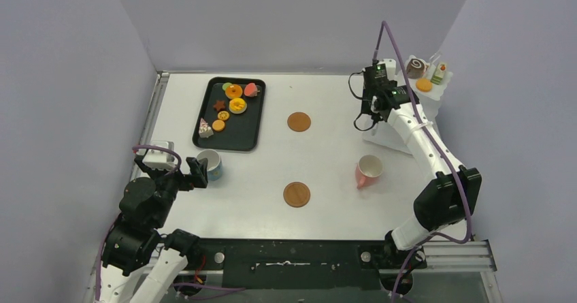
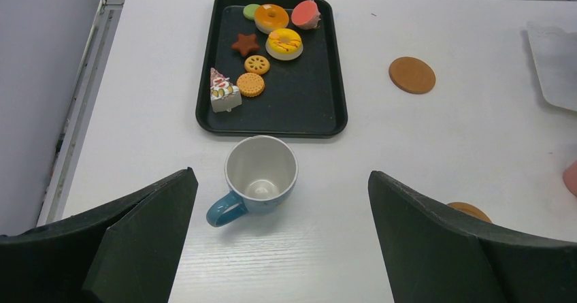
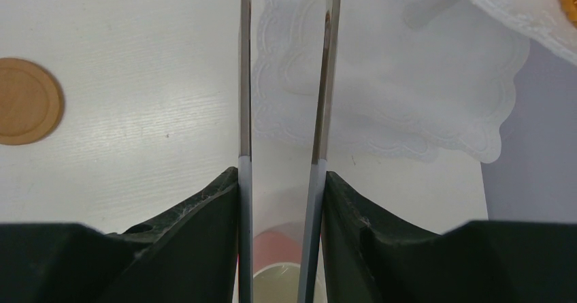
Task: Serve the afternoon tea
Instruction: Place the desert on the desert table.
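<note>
The blue cup (image 1: pixel 210 165) (image 2: pixel 262 173) stands upright on the table, its handle toward the near left. My left gripper (image 1: pixel 195 174) (image 2: pixel 280 180) is open, with the cup well below and beyond its fingers, untouched. The pink cup (image 1: pixel 368 171) stands upright at the right. Orange tarts (image 1: pixel 237 105), cookies (image 1: pixel 218 124), a cake slice (image 1: pixel 205 129) and a green disc (image 1: pixel 226 86) sit on the black tray (image 1: pixel 241 136). A swirl roll (image 1: pixel 415 67) is on the white stand (image 1: pixel 435 93). My right gripper (image 1: pixel 373 110) (image 3: pixel 280 177) is shut on the metal tongs (image 3: pixel 245 78), beside the stand.
Two round brown coasters lie on the table, one in the middle back (image 1: pixel 299 121) and one in the middle front (image 1: pixel 297 194). Grey walls close in the left, back and right sides. The stand's scalloped base (image 3: pixel 408 92) lies just right of the tongs.
</note>
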Controlling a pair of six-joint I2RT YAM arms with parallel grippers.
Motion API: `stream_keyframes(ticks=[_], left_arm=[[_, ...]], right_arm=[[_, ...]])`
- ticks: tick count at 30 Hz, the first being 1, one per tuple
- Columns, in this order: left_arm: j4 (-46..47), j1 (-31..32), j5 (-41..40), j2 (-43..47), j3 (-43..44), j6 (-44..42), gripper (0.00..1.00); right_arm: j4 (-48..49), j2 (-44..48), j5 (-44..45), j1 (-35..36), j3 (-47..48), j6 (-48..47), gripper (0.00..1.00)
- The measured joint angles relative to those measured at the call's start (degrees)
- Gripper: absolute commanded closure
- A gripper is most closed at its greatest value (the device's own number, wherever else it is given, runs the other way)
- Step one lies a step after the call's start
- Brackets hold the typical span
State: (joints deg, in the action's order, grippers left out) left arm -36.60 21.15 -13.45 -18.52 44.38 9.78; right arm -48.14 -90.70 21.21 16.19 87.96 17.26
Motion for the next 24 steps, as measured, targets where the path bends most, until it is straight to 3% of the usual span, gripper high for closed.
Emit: stream_keyframes(ticks=[24], left_arm=[[0.00,0.00,0.00,0.00,0.00,0.00,0.03]], right_arm=[[5.97,-3.61,-1.11,-10.14,-1.97,1.44,0.58]])
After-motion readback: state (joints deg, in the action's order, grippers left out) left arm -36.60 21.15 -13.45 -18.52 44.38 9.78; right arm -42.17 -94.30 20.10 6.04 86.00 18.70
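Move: The right hand holds the tongs, which point ahead and down. The dessert stand's middle tier, where they are heading, lies about 7 cm ahead, 12 cm right and 10 cm below. On the top tier, the cookie is some 5 cm ahead and 14 cm right, and the swiss roll 9 cm ahead and 12 cm right, both near hand height. The pink mug stands roughly 12 cm straight back, 15 cm lower. From the left hand the middle tier is about 62 cm right, 26 cm ahead, 15 cm below. Keeping its grip on the metal tongs, the right hand sweeps about 6 cm to the right and some 3 cm forward towards the dessert stand, turning roughly 10 degrees clockwise so that the tongs swing in under the near edge of the top tier. It stays nearly level most of the way, then sinks a couple of centimetres at the end, lowering the tongs towards the middle tier with no clear opening of the fingers. ##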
